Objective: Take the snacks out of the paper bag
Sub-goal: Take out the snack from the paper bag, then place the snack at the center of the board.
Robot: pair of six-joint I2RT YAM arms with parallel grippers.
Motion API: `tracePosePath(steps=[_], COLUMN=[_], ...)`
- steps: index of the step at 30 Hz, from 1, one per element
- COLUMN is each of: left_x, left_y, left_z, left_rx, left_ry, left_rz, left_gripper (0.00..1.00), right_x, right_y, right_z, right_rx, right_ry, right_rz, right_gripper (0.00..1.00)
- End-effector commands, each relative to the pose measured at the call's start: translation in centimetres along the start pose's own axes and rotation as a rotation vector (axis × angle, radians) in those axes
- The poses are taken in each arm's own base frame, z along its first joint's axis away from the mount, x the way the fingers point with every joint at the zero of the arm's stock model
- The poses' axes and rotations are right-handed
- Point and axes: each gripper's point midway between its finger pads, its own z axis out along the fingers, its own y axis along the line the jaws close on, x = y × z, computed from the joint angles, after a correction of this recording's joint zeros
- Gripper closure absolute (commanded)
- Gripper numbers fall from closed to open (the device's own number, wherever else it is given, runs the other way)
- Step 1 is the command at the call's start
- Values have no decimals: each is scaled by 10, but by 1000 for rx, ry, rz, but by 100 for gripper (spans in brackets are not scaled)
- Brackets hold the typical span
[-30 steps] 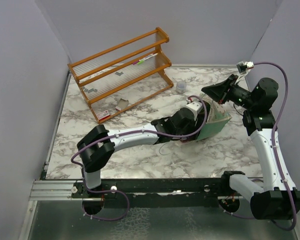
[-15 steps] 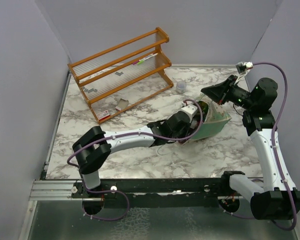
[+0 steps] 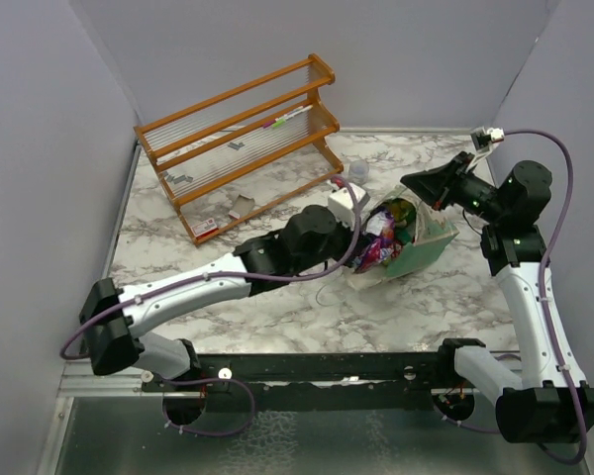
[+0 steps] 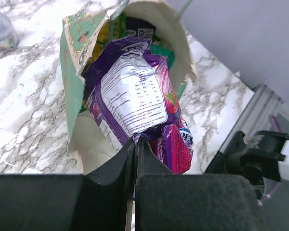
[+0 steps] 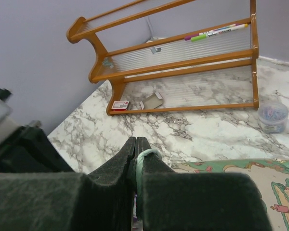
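Note:
The mint-green paper bag [image 3: 428, 244] is held up at a tilt over the marble table, mouth facing left. My left gripper [image 3: 368, 237] is at the mouth, shut on the corner of a purple snack packet [image 4: 132, 94] that sticks halfway out of the bag [image 4: 73, 57]. A pink-red packet [image 4: 177, 144] hangs beside it, and green and yellow packets [image 4: 164, 50] show deeper inside. My right gripper [image 3: 408, 182] is at the bag's upper rim, shut on a mint-green strip of the bag [image 5: 147, 155].
A wooden rack [image 3: 240, 139] stands at the back left with pens and small cards on it. A small grey cup [image 3: 359, 171] sits between the rack and the bag. Grey walls close in the table on three sides.
My left gripper has shut on the purple packet and drawn back to the left out of the bag, pulling packets into view at the mouth. The right arm has barely moved.

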Motion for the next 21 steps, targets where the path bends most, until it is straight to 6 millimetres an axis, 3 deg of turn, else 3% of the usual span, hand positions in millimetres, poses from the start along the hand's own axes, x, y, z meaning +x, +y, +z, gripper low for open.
tracePosePath(steps=[1,6,9,13,17,21], left_x=[-47,-76,-70,-14,48,85], left_y=[-13,26,59,117,174,221], left_z=[-51,-106,-129,-134,-138,-140], left_rx=[87,-102,-248,-534,-849,-1041], left_ry=[-167,-277,-291,-154,101,271], left_rz=[39,108,116,124,200,206], left_gripper=[100,100,100,100,100,100], right_x=[-12,-17,-14,-13,-21,-20], right_y=[-3,-2,-1,-1,0,0], right_z=[-1,1,0,1,2,4], right_rx=[38,35,31,27,25,14], right_ry=[-50,-44,-45,-33,-47,-39], right_rz=[-70,-69,-68,-57,-73,-72], right_gripper=[97,98,98,98,98,98])
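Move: The left hand already pinches the purple snack pack at the paper bag's mouth. Its goal, the open table in front of the wooden rack, lies about 24 cm left, 7 forward and 26 below. From this hand the bag's middle is some 15 cm right, 4 forward and 17 below; the rack's middle is 30 left, 25 forward. From the right hand, holding the bag's handle, the open table is about 33 cm left, 2 back and 34 below. Leftward in a quick arc, the left hand carries the pinched purple pack away from the bag towards the open table before the rack, about 18 cm across. It first rises some 9 cm, easing slightly back, then dips steeply by about 15 and edges forward, wrist swinging counter-clockwise and its left side rolling up. The right hand stays, still gripping the bag's handle. ##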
